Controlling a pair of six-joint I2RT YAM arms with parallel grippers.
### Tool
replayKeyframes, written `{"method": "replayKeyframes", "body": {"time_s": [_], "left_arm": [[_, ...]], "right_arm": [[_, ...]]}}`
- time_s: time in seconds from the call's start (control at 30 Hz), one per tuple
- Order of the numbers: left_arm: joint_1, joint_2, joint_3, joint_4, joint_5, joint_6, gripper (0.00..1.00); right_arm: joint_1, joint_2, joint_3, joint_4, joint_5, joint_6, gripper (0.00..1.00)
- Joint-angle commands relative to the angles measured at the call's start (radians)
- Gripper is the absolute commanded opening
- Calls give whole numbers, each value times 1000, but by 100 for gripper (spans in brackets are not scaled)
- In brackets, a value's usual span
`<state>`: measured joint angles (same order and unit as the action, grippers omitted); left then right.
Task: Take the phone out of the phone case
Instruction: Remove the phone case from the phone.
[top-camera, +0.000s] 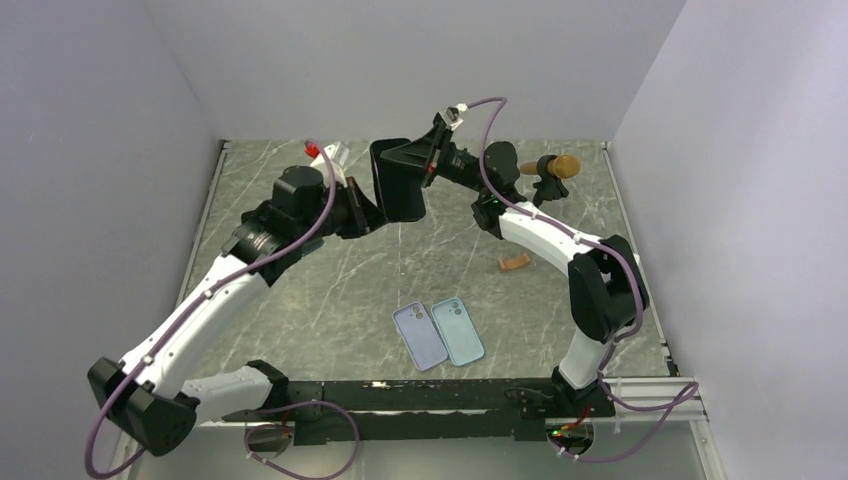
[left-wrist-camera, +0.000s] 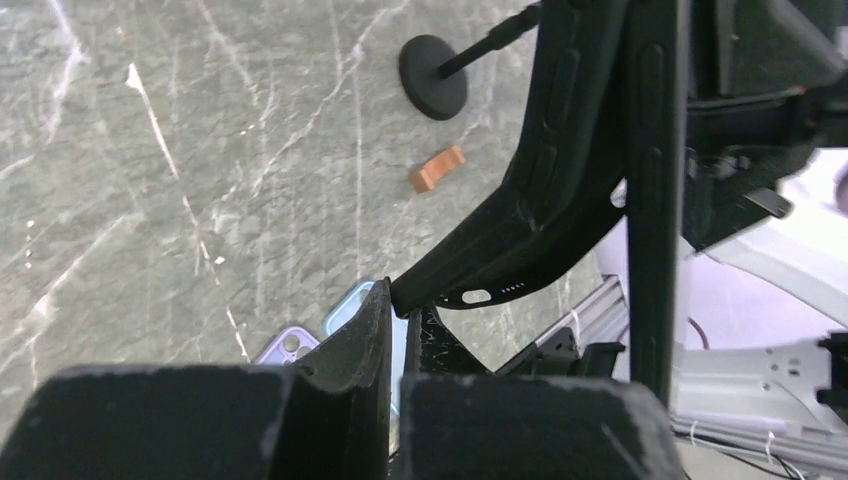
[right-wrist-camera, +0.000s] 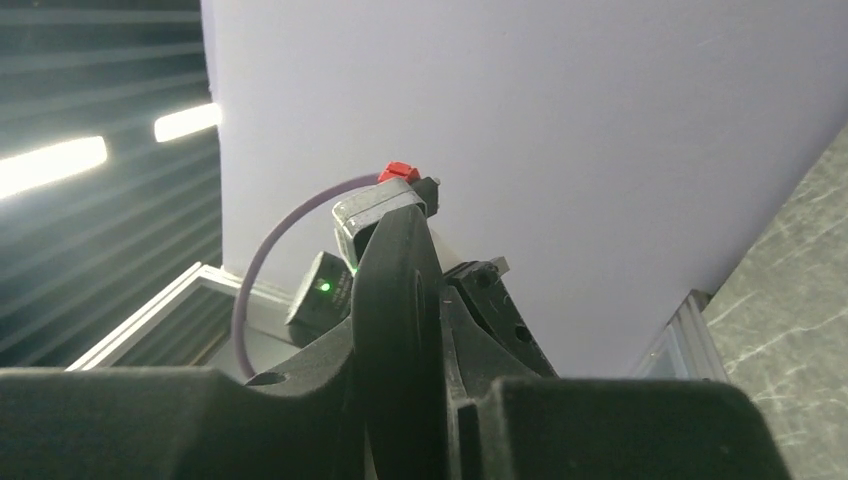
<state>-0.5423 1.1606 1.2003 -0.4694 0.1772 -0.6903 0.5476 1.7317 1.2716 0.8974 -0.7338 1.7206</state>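
Note:
Both arms hold one black phone in its phone case (top-camera: 400, 182) upright in the air above the back of the table. My left gripper (top-camera: 368, 212) grips its lower left side. In the left wrist view the soft black phone case (left-wrist-camera: 540, 200) curves away from a straight black edge, the phone (left-wrist-camera: 655, 200). My left gripper (left-wrist-camera: 405, 305) is shut on the case's bottom corner, beside the port cut-out. My right gripper (top-camera: 428, 160) holds the top end. In the right wrist view my right gripper (right-wrist-camera: 410, 300) is shut on a thick black rounded edge (right-wrist-camera: 400, 290); phone and case cannot be told apart there.
A purple case (top-camera: 420, 336) and a light blue case (top-camera: 463, 330) lie side by side near the front of the table, also below the left gripper (left-wrist-camera: 290, 345). A brown block (top-camera: 515, 264) lies right of centre. A black stand with a wooden top (top-camera: 555, 170) is at the back right.

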Motion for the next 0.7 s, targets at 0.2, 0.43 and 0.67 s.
{"method": "replayKeyframes", "body": {"time_s": [0.2,0.43,0.67], "left_arm": [[79,-89,-35,-36,90,11,20],[80,-213,-86,-128,162,-81,65],[79,-374,-232,113,299,-326,91]], "right_arm": [[36,-124,55,67,-232,253,0],[-40,-121,7,-29,-252,131,0],[-84,-147,34,-267,-263,-67,0]]}}
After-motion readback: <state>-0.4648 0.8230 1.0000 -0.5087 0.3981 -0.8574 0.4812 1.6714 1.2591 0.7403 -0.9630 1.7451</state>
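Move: Pinched already in the left fingers is a corner of the black case, bent away from the phone, whose middle lies about 4 cm ahead, 3 cm right and 6 cm above. From the left hand, the purple case lies 12 cm back, 8 cm right, and the light-blue case 11 cm back, 15 cm right, both roughly 28 cm below. From the right hand, gripping the phone, its middle is 3 cm back, 1 cm right, 3 cm below. Drawing back from the phone, the left hand pulls back and rises some 3 cm, lets go of the bent case corner and spreads its fingers wide, ending about 8 cm back and a little to the left, clear of the phone. The right hand keeps its grip on the phone, easing back, then right and down, 2 cm or so each, turning about 10 degrees counter-clockwise. ##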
